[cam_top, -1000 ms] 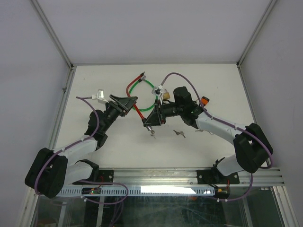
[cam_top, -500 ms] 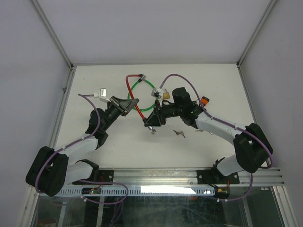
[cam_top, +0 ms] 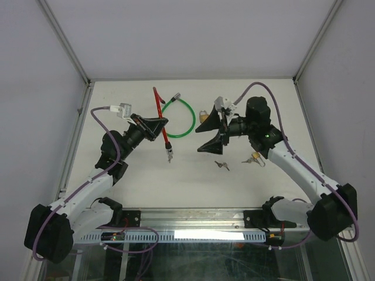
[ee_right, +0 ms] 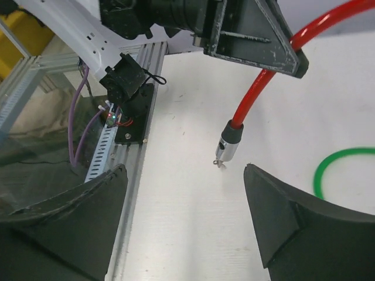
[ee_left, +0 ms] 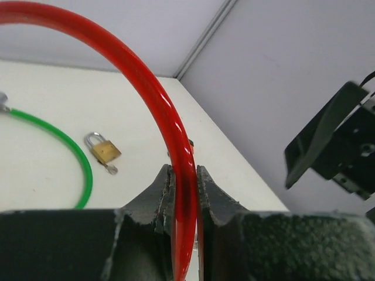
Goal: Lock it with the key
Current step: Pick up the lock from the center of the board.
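Note:
My left gripper (cam_top: 164, 124) is shut on a red cable lock (cam_top: 161, 117), which runs between its fingers (ee_left: 206, 181) in the left wrist view. The cable's metal end (cam_top: 169, 156) hangs down well above the table, and also shows in the right wrist view (ee_right: 228, 145). A pair of small keys (cam_top: 221, 165) lies on the table below my right gripper (cam_top: 207, 135). That gripper stands open and empty (ee_right: 184, 175). A brass padlock (cam_top: 204, 117) rests beside it, also seen from the left wrist (ee_left: 105, 150).
A green cable loop (cam_top: 179, 117) lies on the white table between the two grippers. Another small brass lock or key bunch (cam_top: 255, 158) lies under the right forearm. A metal frame borders the table, with an aluminium rail (cam_top: 193, 218) at the near edge.
My right gripper has opened, let go of the red cable's end and drawn back to the right. The left gripper has shut on the red cable.

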`<action>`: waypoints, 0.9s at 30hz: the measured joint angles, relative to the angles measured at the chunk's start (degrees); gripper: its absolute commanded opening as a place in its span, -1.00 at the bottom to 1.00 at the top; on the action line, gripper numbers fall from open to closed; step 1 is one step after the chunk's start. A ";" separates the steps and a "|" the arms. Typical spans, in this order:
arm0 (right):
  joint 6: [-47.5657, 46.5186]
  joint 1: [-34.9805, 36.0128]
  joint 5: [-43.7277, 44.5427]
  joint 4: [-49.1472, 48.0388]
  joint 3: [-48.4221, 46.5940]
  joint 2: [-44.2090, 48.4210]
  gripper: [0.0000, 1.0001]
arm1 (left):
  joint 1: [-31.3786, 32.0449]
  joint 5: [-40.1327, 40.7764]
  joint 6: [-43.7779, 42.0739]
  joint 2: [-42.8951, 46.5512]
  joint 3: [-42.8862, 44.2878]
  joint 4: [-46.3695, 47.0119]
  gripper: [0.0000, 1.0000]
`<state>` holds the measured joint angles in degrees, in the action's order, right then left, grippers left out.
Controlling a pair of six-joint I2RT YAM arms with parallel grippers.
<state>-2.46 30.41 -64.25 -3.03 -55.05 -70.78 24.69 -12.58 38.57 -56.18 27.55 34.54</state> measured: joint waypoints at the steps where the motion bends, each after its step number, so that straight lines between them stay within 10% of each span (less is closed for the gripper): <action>1: -1.75 -0.98 -1.33 0.44 -0.02 1.99 0.75 | 0.00 -0.55 -2.14 0.76 0.44 -0.57 -1.00; 27: -25.70 -10.95 -3.13 15.43 -0.76 12.76 0.99 | 8.96 -14.29 -27.65 8.96 10.23 -13.14 -1.00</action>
<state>-28.16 19.46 -67.37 12.40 -55.81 -58.02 33.65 -26.87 10.92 -47.22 37.78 21.41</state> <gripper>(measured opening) 0.993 0.124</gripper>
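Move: The red cable lock is already held partway along by the left gripper. Its metal barrel with the key hangs some 14 cm below the left hand, 5 cm back and 1 cm right. From the empty right hand the barrel is about 13 cm left, 5 cm ahead and 16 cm below. On the board, some 27 cm below the right hand, loose keys lie 5 cm ahead and 11 cm right, the padlock about 34 cm ahead and 3 cm right. Back about 8 cm and up some 7, with a late shift right, the left hand keeps its closed grip on the red cable while its fingers tip up and swing clockwise. The emptied right hand backs off rightward from the barrel, some 6 cm in all; it rises and draws back, sinks slightly, then goes forward and up, opening fully and rolling its forward side up about 25 degrees. ##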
